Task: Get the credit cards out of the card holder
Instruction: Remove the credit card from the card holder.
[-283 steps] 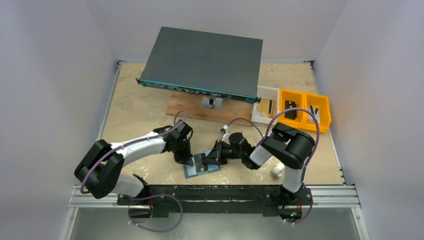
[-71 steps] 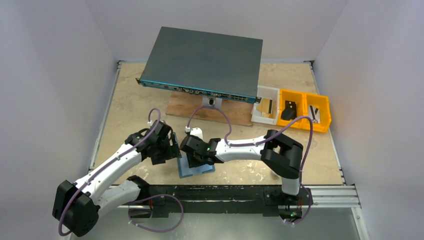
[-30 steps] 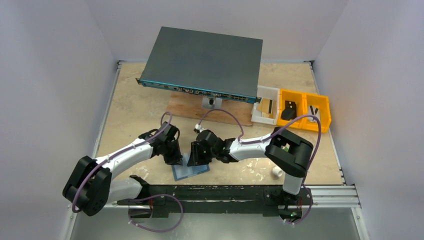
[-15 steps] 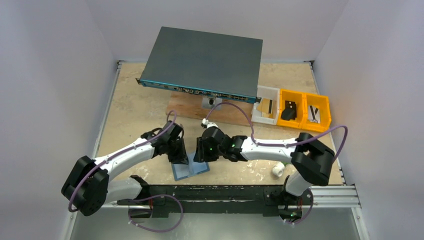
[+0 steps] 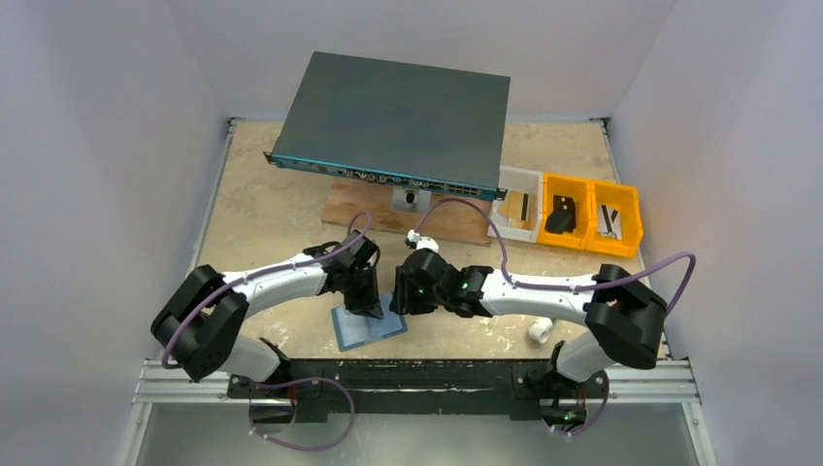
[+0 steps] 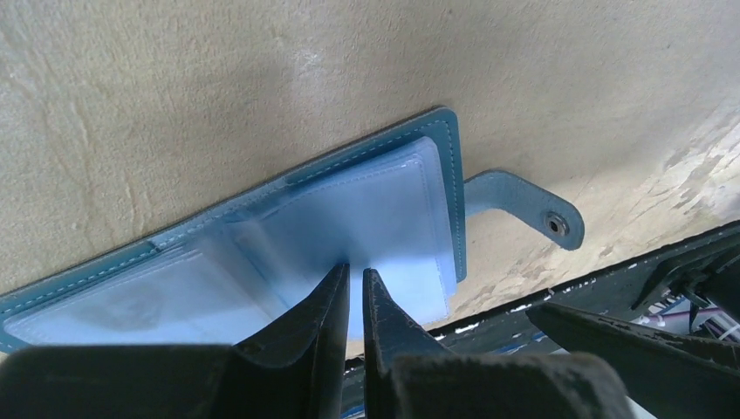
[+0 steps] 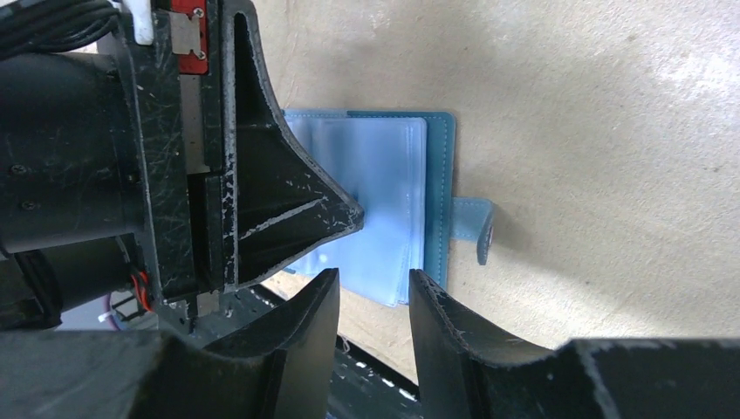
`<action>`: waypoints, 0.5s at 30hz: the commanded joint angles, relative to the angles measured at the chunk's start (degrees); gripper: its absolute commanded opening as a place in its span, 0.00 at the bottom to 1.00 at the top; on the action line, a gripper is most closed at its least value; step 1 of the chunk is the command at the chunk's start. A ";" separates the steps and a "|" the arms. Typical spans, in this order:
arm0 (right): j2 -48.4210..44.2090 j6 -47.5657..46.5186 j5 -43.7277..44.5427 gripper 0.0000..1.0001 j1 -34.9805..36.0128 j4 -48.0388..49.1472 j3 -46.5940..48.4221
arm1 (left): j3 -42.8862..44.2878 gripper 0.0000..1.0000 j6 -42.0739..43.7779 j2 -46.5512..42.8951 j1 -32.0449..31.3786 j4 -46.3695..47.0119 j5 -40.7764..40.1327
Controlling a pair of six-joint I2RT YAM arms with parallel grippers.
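The steel-blue card holder (image 5: 364,330) lies open and flat on the table by the front edge, its clear inner sleeves (image 6: 384,205) facing up and its snap tab (image 6: 524,196) sticking out to the side. My left gripper (image 5: 372,309) points down onto it, with its jaws shut to a thin slit and the tips (image 6: 356,271) resting on the top sleeve. My right gripper (image 5: 400,296) hovers just right of it, open, nothing between its fingers (image 7: 373,278), above the holder's near edge (image 7: 393,288). The credit cards cannot be told apart from the sleeves.
A large dark grey box (image 5: 393,121) stands on a wooden board (image 5: 354,209) at the back. A white bin (image 5: 517,206) and orange bins (image 5: 592,214) sit at the right. A small white object (image 5: 539,332) lies near the right arm's base. The black front rail (image 5: 408,374) runs just below the holder.
The left gripper has slid a little to the right on the holder. The right arm has stretched out low across the table, its gripper has risen off the holder, and its jaws have widened.
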 commanded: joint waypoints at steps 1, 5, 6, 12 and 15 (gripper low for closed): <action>-0.15 -0.47 3.27 0.35 0.12 -0.77 1.07 | 1.63 0.10 -0.95 -1.00 -0.23 1.22 0.45; 1.10 -1.88 1.77 0.34 0.55 0.53 2.30 | 2.55 0.11 -0.14 -5.15 -0.05 -3.24 -2.51; 1.43 -2.06 1.60 0.34 0.71 0.65 2.72 | 2.75 0.12 0.05 -6.46 0.10 -4.76 -3.58; 4.10 -4.06 1.14 0.35 2.79 1.24 6.59 | 1.35 0.13 1.15 -15.49 3.88 -14.32 -9.28; 7.30 -5.48 0.84 0.35 4.16 0.75 10.15 | -0.88 0.13 1.24 -19.00 6.68 -16.74 -10.20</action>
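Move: Just over the right half of the opened card holder, the left hand has the holder's middle about 2 cm to its left, 1 cm back and 1 cm below. The holder's left flap is centred some 5 cm left and 2 cm back; the snap strap sits about 8 cm right and 1 cm ahead. From the right hand, the holder's middle lies roughly 5 cm left, 2 cm back and 6 cm down; the strap is 4 cm right, 1 cm ahead. Lifting clear of the holder, the left hand rises about 4.5 cm while swinging nearly 4 cm to its left, back over the left flap, its fingertips tilting outward slightly and its fingers still almost shut. Nearly still at first, the right hand then slides about 2 cm left above the holder towards its middle, fingers still part open and holding nothing. ##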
